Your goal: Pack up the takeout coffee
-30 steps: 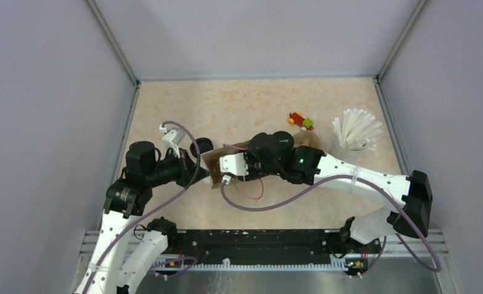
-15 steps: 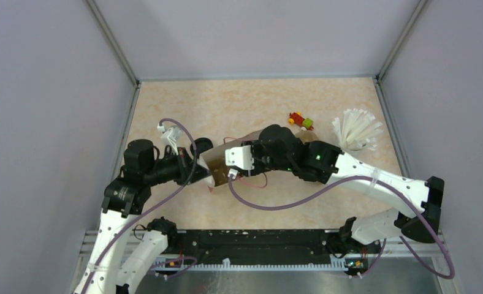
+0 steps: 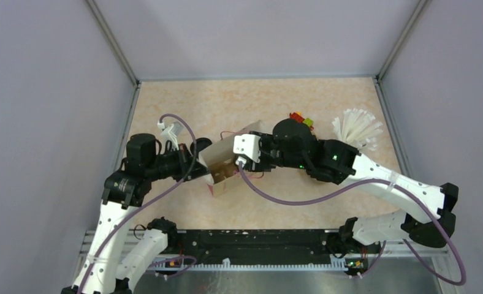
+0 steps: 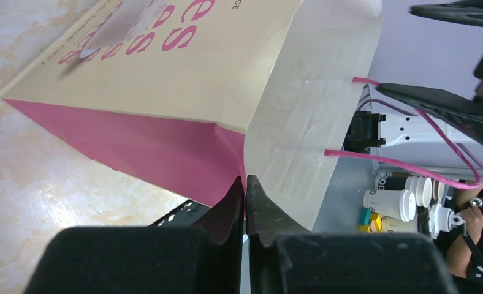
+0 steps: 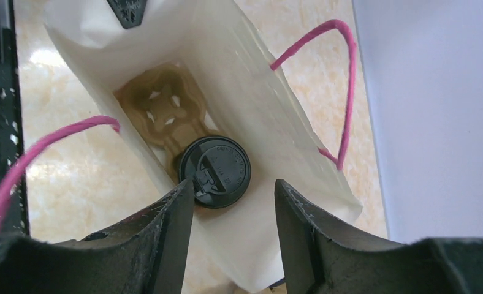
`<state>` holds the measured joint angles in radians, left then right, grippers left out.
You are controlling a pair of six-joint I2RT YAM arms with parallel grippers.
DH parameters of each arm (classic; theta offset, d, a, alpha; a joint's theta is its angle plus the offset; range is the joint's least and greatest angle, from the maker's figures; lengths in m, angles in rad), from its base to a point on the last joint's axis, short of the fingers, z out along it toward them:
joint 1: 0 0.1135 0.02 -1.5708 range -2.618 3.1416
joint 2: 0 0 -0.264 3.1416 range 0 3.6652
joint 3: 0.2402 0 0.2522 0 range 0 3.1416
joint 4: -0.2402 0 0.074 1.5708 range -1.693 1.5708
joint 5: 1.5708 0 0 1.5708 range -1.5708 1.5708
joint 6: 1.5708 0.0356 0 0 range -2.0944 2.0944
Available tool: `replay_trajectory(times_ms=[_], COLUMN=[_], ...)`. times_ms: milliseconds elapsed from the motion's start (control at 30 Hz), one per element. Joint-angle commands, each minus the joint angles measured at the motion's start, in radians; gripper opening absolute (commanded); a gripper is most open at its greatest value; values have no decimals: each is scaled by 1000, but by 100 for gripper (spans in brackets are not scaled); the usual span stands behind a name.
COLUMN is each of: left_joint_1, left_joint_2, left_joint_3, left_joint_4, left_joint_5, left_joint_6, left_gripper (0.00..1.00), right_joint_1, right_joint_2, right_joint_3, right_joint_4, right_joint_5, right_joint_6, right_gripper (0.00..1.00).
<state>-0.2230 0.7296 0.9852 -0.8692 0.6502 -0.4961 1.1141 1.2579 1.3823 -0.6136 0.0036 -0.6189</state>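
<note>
A cream paper bag (image 3: 222, 170) with pink sides and pink lettering (image 4: 184, 67) stands open on the table. Inside, a takeout coffee cup with a black lid (image 5: 214, 171) sits in the near pocket of a brown pulp carrier (image 5: 162, 110); the far pocket holds nothing. My right gripper (image 5: 234, 187) hangs open above the bag's mouth, its fingers either side of the lid and well above it, touching nothing. My left gripper (image 4: 246, 180) is shut on the bag's corner fold, holding the mouth apart. A dark round shape (image 3: 200, 146) beside the bag is too unclear to name.
A pale cup of white straws (image 3: 355, 131) stands at the back right, with small coloured toy bricks (image 3: 301, 119) to its left. The bag's pink string handles (image 5: 343, 92) loop out on both sides. Grey enclosure walls close in the table on three sides.
My right wrist has risen almost straight up, still over the bag's mouth, with its jaws spreading. The bag's open mouth now shows from above. The left gripper keeps its hold.
</note>
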Motion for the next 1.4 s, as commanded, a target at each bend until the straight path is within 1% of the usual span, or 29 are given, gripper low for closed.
replay_trajectory(times_ms=[0,133,233,300,367,433,533,633,700,767,800,867,900,933,1100,1167,1267,1367], left_joint_1=[4,4,4,4,4,4,4,4,4,4,4,4,4,4,4,4,4,4], left_joint_2=[-2,7,17,19,19,17,21,31,38,51,59,77,96,110,201,243,299,370], left_joint_3=[47,72,92,99,108,117,133,165,193,233,254,298,334,360,512,572,614,652], left_joint_4=[7,-8,-34,-42,-58,-71,-92,-118,-144,-177,-193,-225,-236,-239,-228,-219,-153,-70], left_joint_5=[-32,-58,-80,-88,-102,-113,-123,-137,-160,-195,-216,-260,-273,-276,-333,-408,-471,-464], left_joint_6=[-22,-34,-39,-40,-37,-26,-4,15,31,51,63,85,98,111,156,175,233,216], left_gripper=[7,8,12,15,22,25,32,45,58,72,77,88,97,98,99,99,99,99], right_joint_1=[-11,-10,-11,-10,-10,-11,-10,-10,-11,-10,-11,-11,-10,-10,-10,-10,-11,-11], right_joint_2=[-73,-101,-114,-125,-136,-145,-139,-144,-154,-152,-149,-133,-121,-107,-54,-49,-48,-16], right_joint_3=[48,41,32,15,2,-5,5,2,-8,-9,-7,7,21,38,120,131,164,244], right_joint_4=[103,164,209,241,271,288,275,276,299,302,297,265,239,210,69,19,-51,-199], right_joint_5=[-36,-35,-11,36,85,120,164,234,271,275,275,288,300,315,427,462,443,461], right_joint_6=[119,202,263,291,315,342,383,432,476,520,544,606,667,704,903,962,992,1007], right_gripper=[51,54,54,55,56,56,62,63,65,68,70,82,87,90,92,92,92,93])
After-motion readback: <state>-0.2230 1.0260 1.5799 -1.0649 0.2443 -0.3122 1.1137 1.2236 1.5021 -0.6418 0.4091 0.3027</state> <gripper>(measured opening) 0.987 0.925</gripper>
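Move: The left hand, shut on the rim corner at the bag's left end, has the bag's middle about 7 cm ahead, 8 to its right and 13 below; a coffee cup stands some 14 cm ahead, 2 left, well down on the table. From the right hand the bag's middle is roughly 10 cm left, 3 ahead and 17 below, the packed cup 7 left, 5 ahead, 18 below, another cup 11 ahead, 4 right, 24 below. The left fingers keep their pinch on the bag's corner while easing a little left, then spread wide to let go, and the hand climbs clear, about 10 cm up in all, drawing off forward and left. The right hand rises some 9 cm from over the bag's mouth, then sinks about 3 while shifting slightly left and forward, rolling its left side up, turning some 40 degrees clockwise and opening from half to nearly full. ##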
